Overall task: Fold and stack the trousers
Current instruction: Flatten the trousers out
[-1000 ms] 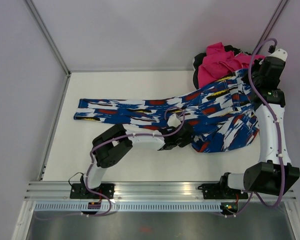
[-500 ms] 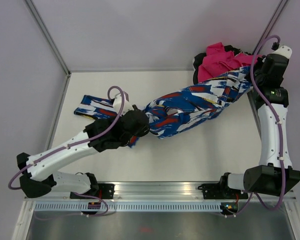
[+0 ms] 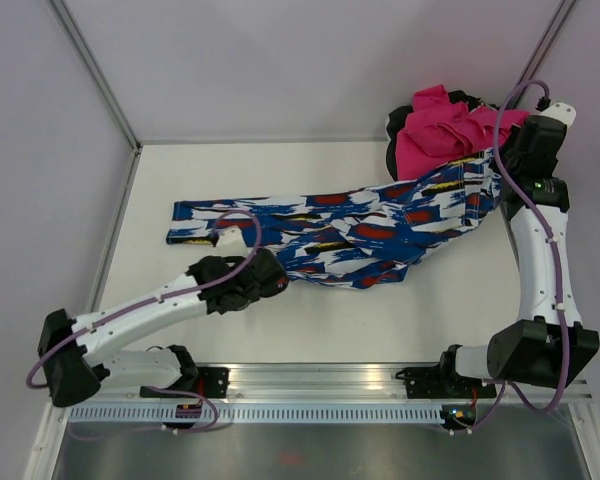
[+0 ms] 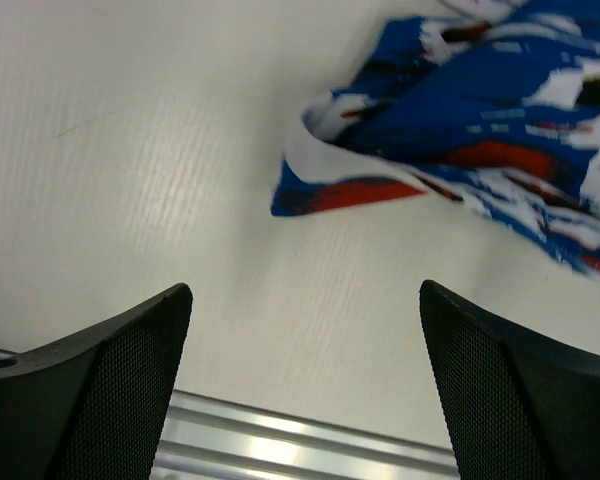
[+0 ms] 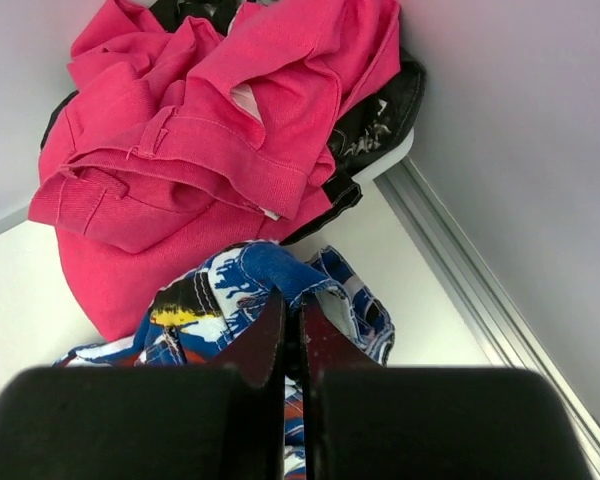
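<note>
The trousers [image 3: 360,225], royal blue with white, red, black and yellow blotches, lie stretched across the table from the far left to the back right. My right gripper [image 3: 499,170] is shut on their bunched right end, and in the right wrist view the closed fingers [image 5: 325,345] pinch a blue fold of the trousers [image 5: 280,275]. My left gripper [image 3: 273,276] hovers at the near edge of the cloth, open and empty. From the left wrist, its wide-apart fingers [image 4: 130,380] frame bare table, with a loose edge of the trousers [image 4: 460,130] beyond them.
A pink garment [image 3: 440,125] is heaped on a black one [image 3: 395,150] in the back right corner, right behind the held end. The side wall's metal rail [image 5: 480,270] runs close to the right gripper. A metal rail [image 4: 300,455] borders the table's near edge.
My left gripper has opened and let go of the trousers, moving up and to the left. The cloth, bunched half a second ago, now lies longer and flatter. The right gripper kept its hold.
</note>
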Available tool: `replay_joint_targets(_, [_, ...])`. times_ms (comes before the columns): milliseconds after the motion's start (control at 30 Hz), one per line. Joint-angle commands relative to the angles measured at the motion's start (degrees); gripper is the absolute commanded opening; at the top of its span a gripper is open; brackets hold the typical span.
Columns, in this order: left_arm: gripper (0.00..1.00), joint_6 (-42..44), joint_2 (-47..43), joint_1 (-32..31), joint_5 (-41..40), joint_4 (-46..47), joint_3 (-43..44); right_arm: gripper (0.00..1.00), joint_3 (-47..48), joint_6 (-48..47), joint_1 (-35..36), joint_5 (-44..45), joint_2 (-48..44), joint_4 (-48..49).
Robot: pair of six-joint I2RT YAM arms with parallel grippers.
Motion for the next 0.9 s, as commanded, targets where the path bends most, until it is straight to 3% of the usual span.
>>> replay_joint_targets(0, [0.99,5.07,-8.02,11.26,4.38,9.44,-6.23,0.00,-1.68,-0.33,-0.22,0.76,-0.98,4.50])
replay_joint_targets(33, [0.99,7.30,-9.95,14.34,9.89,13.66,-8.60,0.00,-2.38,-0.16,-0.22,0.41,-1.16,4.85])
replay_joint_targets(100, [0.98,10.03,-10.32,21.04,13.45,22.64,-13.28,0.00,-3.61,0.02,-0.14,0.15,-1.69,5.20])
replay_joint_targets(267, [0.98,11.18,-2.71,25.43,17.76,31.78,-18.37,0.00,-3.88,0.19,-0.22,-0.47,-2.22,5.47])
replay_joint_targets(400, [0.92,11.36,2.68,27.82,26.99,46.28,-23.56,0.00,-3.88,0.28,-0.22,-1.00,-2.04,5.56])
replay_joint_targets(433, [0.89,10.84,3.47,27.91,28.83,50.66,-24.27,0.00,-3.97,0.28,-0.22,-1.00,-2.04,5.47])
replay_joint_targets(533, [0.60,10.31,5.14,27.91,29.55,53.51,-24.98,0.00,-4.49,0.28,-0.22,-0.91,-2.30,5.56])
replay_joint_targets(567, [0.32,10.57,5.15,28.00,29.20,52.64,-24.19,0.00,-5.02,0.28,-0.22,-0.91,-2.48,5.82])
replay_joint_targets(600, [0.14,11.61,4.36,28.08,28.50,50.81,-23.23,0.00,-5.20,0.19,-0.22,-0.47,-2.74,5.82])
replay_joint_targets(633, [0.03,12.06,3.57,28.17,25.36,44.00,-21.83,0.00,-5.29,0.19,-0.22,-0.30,-2.83,5.73])
replay_joint_targets(700, [0.02,13.55,1.03,28.96,20.09,35.02,-16.47,0.00,-5.37,0.19,-0.22,0.06,-3.01,5.38])
replay_joint_targets(733, [0.02,14.08,-2.47,29.92,13.71,25.49,-11.84,0.00,-5.37,0.28,-0.22,0.14,-3.09,5.29])
replay_joint_targets(867, [0.02,16.89,-12.15,31.78,-4.52,6.30,1.77,0.00,-5.81,1.16,-0.31,-0.12,-3.27,4.15])
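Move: The near trouser leg's loose end lies some 7 cm ahead of the open left hand, about 1 cm to its left and 11 cm below. The far leg's cuff is roughly 24 cm ahead and 21 cm left of that hand; the trousers' near fold lies about 9 cm ahead and 26 cm right, both also 11 cm below. From the right hand, the loose end is around 15 cm back, 53 cm left and 29 cm below. The near leg's loose end is what the left hand goes for: it sweeps forward and left about 5 cm each way, turning slightly counter-clockwise, then sinks some 9 cm while easing back right. Its fingers shut and pinch the cloth there, then lift it about 9 cm, drifting left and forward. The right hand, still gripping the waist, lowers it 3 cm, then holds. ##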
